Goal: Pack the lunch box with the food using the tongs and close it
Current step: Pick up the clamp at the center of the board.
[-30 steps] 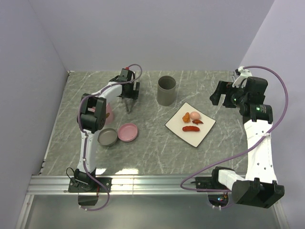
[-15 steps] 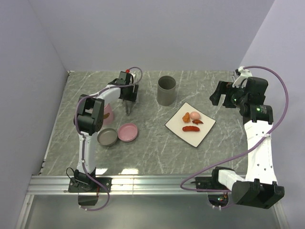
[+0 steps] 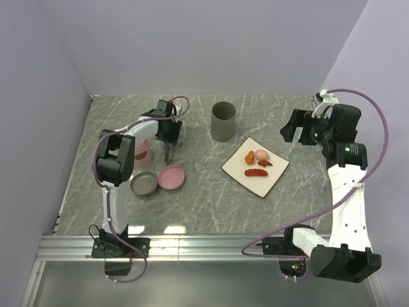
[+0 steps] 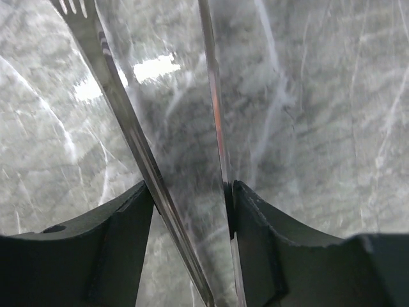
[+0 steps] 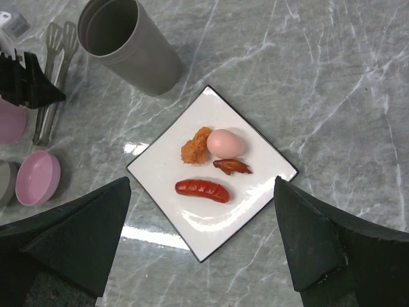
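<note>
The slim metal tongs point(image 4: 121, 109) lie on the marble at the back left, tips toward the back wall. My left gripper point(image 4: 190, 192) straddles them, one finger against each tong arm, still closing on the tongs. On the white square plate point(image 5: 243, 211) lies the food: a pale pink egg point(image 5: 225, 143), a red sausage point(image 5: 202, 189), an orange fried bit point(image 5: 195, 147) and a dark brown piece point(image 5: 232, 167). My right gripper point(image 5: 202, 185) hovers high above the plate, open and empty. The lunch box parts, a pink bowl point(image 3: 171, 177) and a grey round one point(image 3: 144, 184), sit near the left arm.
A tall grey cup point(image 3: 223, 121) stands between the tongs and the plate. Another pink round piece point(image 3: 142, 152) shows partly behind the left arm. The walls close off the table at the back and the left.
The left gripper's fingers have closed in onto the tong arms and shifted slightly nearer. The right arm has hardly moved.
</note>
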`<control>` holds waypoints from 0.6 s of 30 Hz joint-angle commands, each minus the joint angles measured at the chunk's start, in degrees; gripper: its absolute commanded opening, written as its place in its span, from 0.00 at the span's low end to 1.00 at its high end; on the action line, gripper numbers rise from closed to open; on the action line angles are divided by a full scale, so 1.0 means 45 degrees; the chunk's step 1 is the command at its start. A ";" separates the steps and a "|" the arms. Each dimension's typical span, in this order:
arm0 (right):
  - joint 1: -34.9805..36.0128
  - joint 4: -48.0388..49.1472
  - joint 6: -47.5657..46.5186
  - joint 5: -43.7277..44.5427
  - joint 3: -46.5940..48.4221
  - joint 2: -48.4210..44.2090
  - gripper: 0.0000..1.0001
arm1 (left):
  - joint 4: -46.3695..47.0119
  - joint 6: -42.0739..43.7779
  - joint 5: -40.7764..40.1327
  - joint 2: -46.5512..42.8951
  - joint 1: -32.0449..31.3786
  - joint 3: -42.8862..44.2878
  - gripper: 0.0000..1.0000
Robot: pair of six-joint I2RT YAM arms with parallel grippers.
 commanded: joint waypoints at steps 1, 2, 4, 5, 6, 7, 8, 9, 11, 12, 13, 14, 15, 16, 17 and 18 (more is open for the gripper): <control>-0.0048 0.0303 -0.0011 -0.0205 0.0075 -0.0336 1.00 | -0.0302 0.0437 0.0569 -0.1003 -0.0048 0.0193 0.56; -0.0029 0.0303 -0.0030 -0.0224 0.0074 -0.0374 1.00 | -0.0418 0.0476 0.0589 -0.1100 -0.0048 0.0291 0.56; -0.0028 0.0323 -0.0030 -0.0244 0.0016 -0.0433 1.00 | -0.0594 0.0613 0.0667 -0.1159 -0.0048 0.0720 0.55; -0.0028 0.0361 -0.0030 -0.0360 0.0016 -0.0491 1.00 | -0.0807 0.0652 0.0686 -0.1179 -0.0048 0.0876 0.55; -0.0048 0.0381 -0.0050 -0.0477 -0.0004 -0.0550 1.00 | -0.0887 0.0653 0.0706 -0.1237 -0.0048 0.1206 0.55; -0.0048 0.0401 -0.0089 -0.0595 -0.0042 -0.0570 1.00 | -0.0945 0.0653 0.0745 -0.1276 -0.0048 0.1345 0.55; -0.0029 0.0478 -0.0089 -0.0692 -0.0062 -0.0667 1.00 | -0.1120 0.1059 0.0784 -0.1335 -0.0048 0.1482 0.55; -0.0009 0.0498 -0.0070 -0.0829 -0.0082 -0.0687 1.00 | -0.1199 0.1140 0.0842 -0.1393 -0.0048 0.1734 0.55; -0.0028 0.0557 -0.0050 -0.0947 -0.0121 -0.0765 1.00 | -0.1375 0.1199 0.1017 -0.1550 -0.0048 0.1912 0.55; -0.0028 0.0557 -0.0089 -0.0947 -0.0121 -0.0746 1.00 | -0.1492 0.1277 0.1096 -0.1608 -0.0048 0.2029 0.55; -0.0028 0.0557 -0.0108 -0.0967 -0.0121 -0.0765 1.00 | -0.1590 0.1316 0.1174 -0.1667 -0.0048 0.2088 0.55; -0.0028 0.0557 -0.0147 -0.1006 -0.0121 -0.0765 1.00 | -0.1649 0.1336 0.1233 -0.1841 -0.0048 0.2088 0.55; -0.0028 0.0557 -0.0148 -0.1025 -0.0140 -0.0765 1.00 | -0.1727 0.1394 0.1330 -0.1959 -0.0048 0.2030 0.55; -0.0028 0.0596 -0.0148 -0.1045 -0.0160 -0.0746 1.00 | -0.1785 0.1395 0.1447 -0.2154 -0.0048 0.2011 0.55; -0.0028 0.0596 -0.0148 -0.1064 -0.0160 -0.0746 1.00 | -0.1863 0.1395 0.1526 -0.2272 -0.0048 0.1991 0.55; -0.0028 0.0577 -0.0148 -0.1123 -0.0160 -0.0707 1.00 | -0.1922 0.1433 0.1739 -0.2408 -0.0048 0.1933 0.55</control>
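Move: The clamp is already between the left fingers, its middle about 4 cm ahead of that hand and 1 cm to the right, roughly level. The pink cup stands some 10 cm left and 8 cm back, its middle 3 cm higher; the grey cup is some 23 cm right and 4 cm ahead, 4 cm higher. From the right hand the clamp lies about 42 cm left, 19 cm ahead and 28 cm below. The left hand keeps its pinch on the clamp and raises it about 8 cm, almost straight up. ##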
